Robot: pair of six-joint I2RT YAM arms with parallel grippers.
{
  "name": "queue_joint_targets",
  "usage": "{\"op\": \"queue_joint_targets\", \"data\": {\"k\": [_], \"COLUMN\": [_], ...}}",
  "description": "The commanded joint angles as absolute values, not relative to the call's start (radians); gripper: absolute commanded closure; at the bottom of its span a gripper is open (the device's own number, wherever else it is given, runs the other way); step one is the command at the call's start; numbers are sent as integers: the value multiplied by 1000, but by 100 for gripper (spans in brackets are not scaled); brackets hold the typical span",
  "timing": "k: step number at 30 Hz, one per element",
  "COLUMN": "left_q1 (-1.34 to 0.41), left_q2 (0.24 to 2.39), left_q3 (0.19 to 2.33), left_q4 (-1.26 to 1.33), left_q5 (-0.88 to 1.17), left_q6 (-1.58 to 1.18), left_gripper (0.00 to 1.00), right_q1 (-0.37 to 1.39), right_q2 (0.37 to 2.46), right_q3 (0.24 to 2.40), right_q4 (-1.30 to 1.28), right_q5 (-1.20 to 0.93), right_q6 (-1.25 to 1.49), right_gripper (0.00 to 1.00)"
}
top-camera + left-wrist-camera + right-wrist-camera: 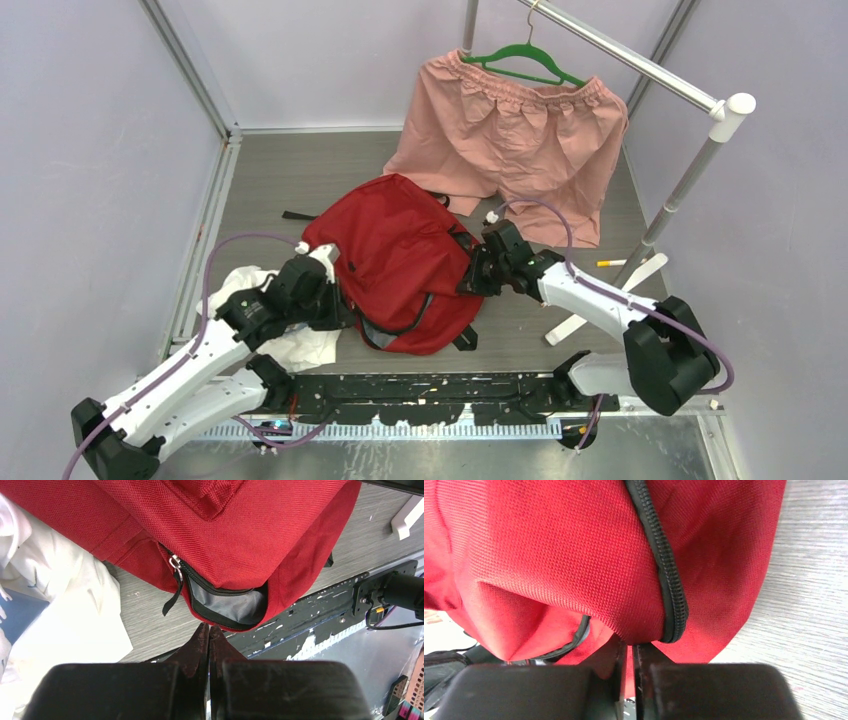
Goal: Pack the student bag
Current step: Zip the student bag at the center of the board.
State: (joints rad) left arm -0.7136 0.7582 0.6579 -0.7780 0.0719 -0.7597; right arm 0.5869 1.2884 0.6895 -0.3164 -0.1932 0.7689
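The student bag (pixel 400 260), a red backpack, lies in the middle of the table. Its black zipper (pixel 175 562) is part open near the front edge, showing grey lining (pixel 230 602). My left gripper (pixel 340 298) is at the bag's left side. In the left wrist view this left gripper (pixel 209 628) is shut with nothing in it, its tips just short of the open zipper mouth. My right gripper (pixel 470 272) is at the bag's right edge. Seen from the right wrist, the right gripper (pixel 629 647) is pinched on a fold of the red fabric (pixel 574 555) beside a closed zipper (pixel 666 575).
A white cloth lies crumpled left of the backpack, under my left arm. Pink shorts (pixel 510 140) hang on a green hanger (pixel 525 60) from a metal rack (pixel 680 190) at the back right. A black rail (pixel 430 390) runs along the near edge.
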Motion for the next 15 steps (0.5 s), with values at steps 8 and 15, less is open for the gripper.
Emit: {"op": "queue_joint_targets", "data": {"k": [8,15], "left_q1": [-718,-719], "left_q2": [673,687], "left_q3": [663,642], "left_q4": [-799,-786], "left_q5": [7,-40], "left_q6": [-759,-754], "left_gripper": [100,48], "right_q1": [588,588], "right_q2": [1134,1121], "right_q3": [964,1093], "right_q4": [-369,-369], "right_q5": [-288,-363], "right_q6": [721,735], "right_gripper": [99,99]}}
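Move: The right fingers stand right at the bag's zippered flap edge, tips just on it. From that hand the zip pull is roughly 22 cm left and 2 cm back, and the black strap end about 9 cm back, 1 cm right and 6 cm lower. From the left hand the zip pull lies some 5 cm ahead, 1 cm right and 6 cm below; the white cloth is about 14 cm left, 2 cm ahead and 11 cm below. Shut the right gripper on the zippered flap edge, then lift it fast, about 17 cm up, drifting some 4 cm left and 3 cm forward while the wrist tilts roughly 25 degrees. Keep the left gripper near the zip pull, shift it only a centimetre or so left and up, and open its shut fingers about halfway, touching nothing yet. ##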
